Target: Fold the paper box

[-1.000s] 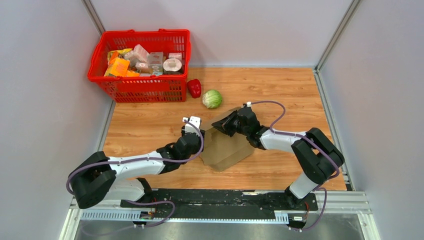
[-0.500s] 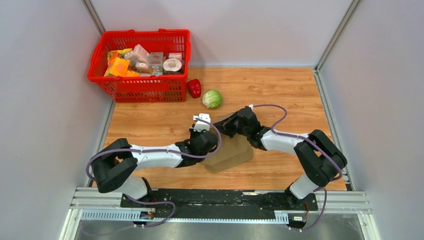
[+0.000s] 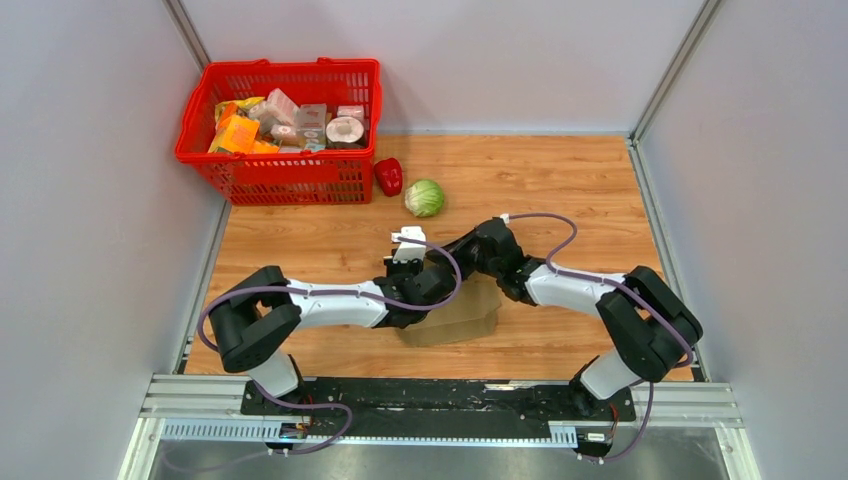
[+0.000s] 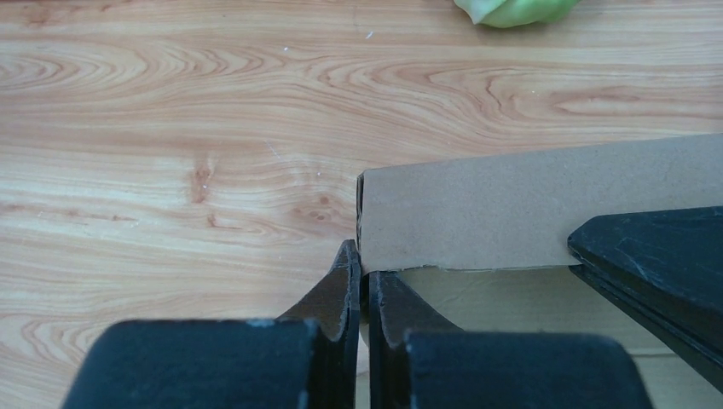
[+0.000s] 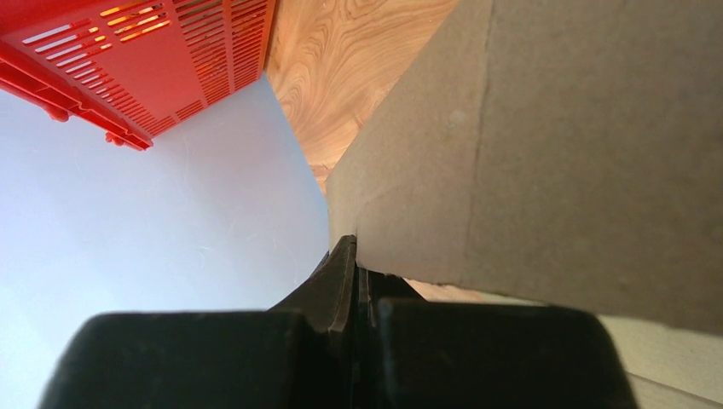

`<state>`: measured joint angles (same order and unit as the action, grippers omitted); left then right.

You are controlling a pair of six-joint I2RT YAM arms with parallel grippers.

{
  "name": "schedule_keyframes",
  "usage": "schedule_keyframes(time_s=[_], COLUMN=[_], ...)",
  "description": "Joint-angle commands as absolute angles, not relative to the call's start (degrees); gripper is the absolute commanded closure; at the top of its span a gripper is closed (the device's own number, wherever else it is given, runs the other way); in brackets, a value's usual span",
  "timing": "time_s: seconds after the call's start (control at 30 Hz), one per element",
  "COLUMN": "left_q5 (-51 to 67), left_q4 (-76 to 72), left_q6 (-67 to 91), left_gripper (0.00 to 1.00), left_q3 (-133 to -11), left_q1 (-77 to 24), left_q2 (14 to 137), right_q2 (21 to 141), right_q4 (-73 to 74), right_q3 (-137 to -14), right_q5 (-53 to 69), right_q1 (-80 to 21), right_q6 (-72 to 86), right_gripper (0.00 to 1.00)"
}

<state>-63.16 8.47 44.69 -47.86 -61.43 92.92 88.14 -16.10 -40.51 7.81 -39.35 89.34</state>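
Observation:
The paper box (image 3: 465,312) is plain brown cardboard, lying low on the wooden floor between the two arms. My left gripper (image 3: 440,283) reaches in from the left and is shut on the box's edge. In the left wrist view its jaws (image 4: 362,271) pinch the cardboard wall (image 4: 477,209) at a corner. My right gripper (image 3: 462,258) comes in from the right and is shut on the same box. The right wrist view shows those jaws (image 5: 356,260) clamped on a cardboard panel (image 5: 546,145). A right finger (image 4: 656,256) shows at the left wrist view's right edge.
A red mesh basket (image 3: 280,115) with several small packages stands at the back left. A red pepper (image 3: 388,176) and a green cabbage (image 3: 425,197) lie just beyond the box. Grey walls close in the left, back and right sides.
My left arm stretched rightward to the box and its jaws closed on the cardboard edge. The box has stayed at about the same height. The right gripper has kept its grip.

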Motion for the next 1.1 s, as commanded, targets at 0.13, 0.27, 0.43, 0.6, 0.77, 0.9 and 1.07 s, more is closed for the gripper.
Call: schedule_keyframes(time_s=[0.13, 0.27, 0.43, 0.6, 0.77, 0.9, 1.07], left_q5=[-58.54, -58.27, -59.06, -58.28, -56.43, -55.20, -56.25], left_q4=[20.81, 36.17, 36.39, 25.86, 17.41, 14.77, 14.41], left_q6=[46.12, 50.53, 51.95, 48.52, 45.18, 45.17, 46.40], left_gripper=[1.00, 1.00, 1.00, 0.84, 0.74, 0.72, 0.75], left_q3=[-48.16, -56.31, -55.82, -49.06, -42.64, -40.96, -40.96], left_q1=[-60.12, -59.68, -59.85, -60.91, -60.91, -61.00, -60.91], left_q2=[91.40, 95.61, 96.24, 88.87, 82.19, 81.21, 83.66], right_q2=[83.32, 82.18, 82.00, 81.74, 80.95, 80.25, 79.63], right_q4=[-12.48, -11.16, -11.16, -14.15, -15.03, -15.38, -14.94], right_q3=[-38.32, -38.41, -38.15, -36.74, -36.04, -36.12, -35.95], right_q5=[6.42, 4.75, 4.13, 3.78, 3.43, 3.60, 3.78], right_q1=[-41.04, -42.27, -42.54, -42.45, -42.36, -42.45, -42.36], right_q6=[88.50, 88.59, 89.21, 88.86, 89.21, 89.21, 89.21], right_gripper=[1.00, 1.00, 1.00, 1.00, 1.00, 1.00, 0.93])
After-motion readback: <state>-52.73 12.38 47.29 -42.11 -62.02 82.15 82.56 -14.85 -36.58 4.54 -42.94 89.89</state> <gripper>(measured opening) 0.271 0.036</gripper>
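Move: My left fingers are already shut on the paper box's raised far-left corner, with the middle of the box about 8 cm back, 12 cm right and 5 cm below. The cabbage sits some 16 cm ahead and 7 cm right, the red pepper about 21 cm ahead and roughly in line. My right hand already grips the same far wall; from it the box middle is about 8 cm back, 5 cm right and 8 cm lower. With both hands on the far wall, I draw back towards my base together, about 3 cm each, dragging the box along. My left wrist tips some 8 degrees downward early on; from about halfway its fingers part a little, ending loosely astride the corner with one finger outside and one inside. My right fingers keep their pinch. ##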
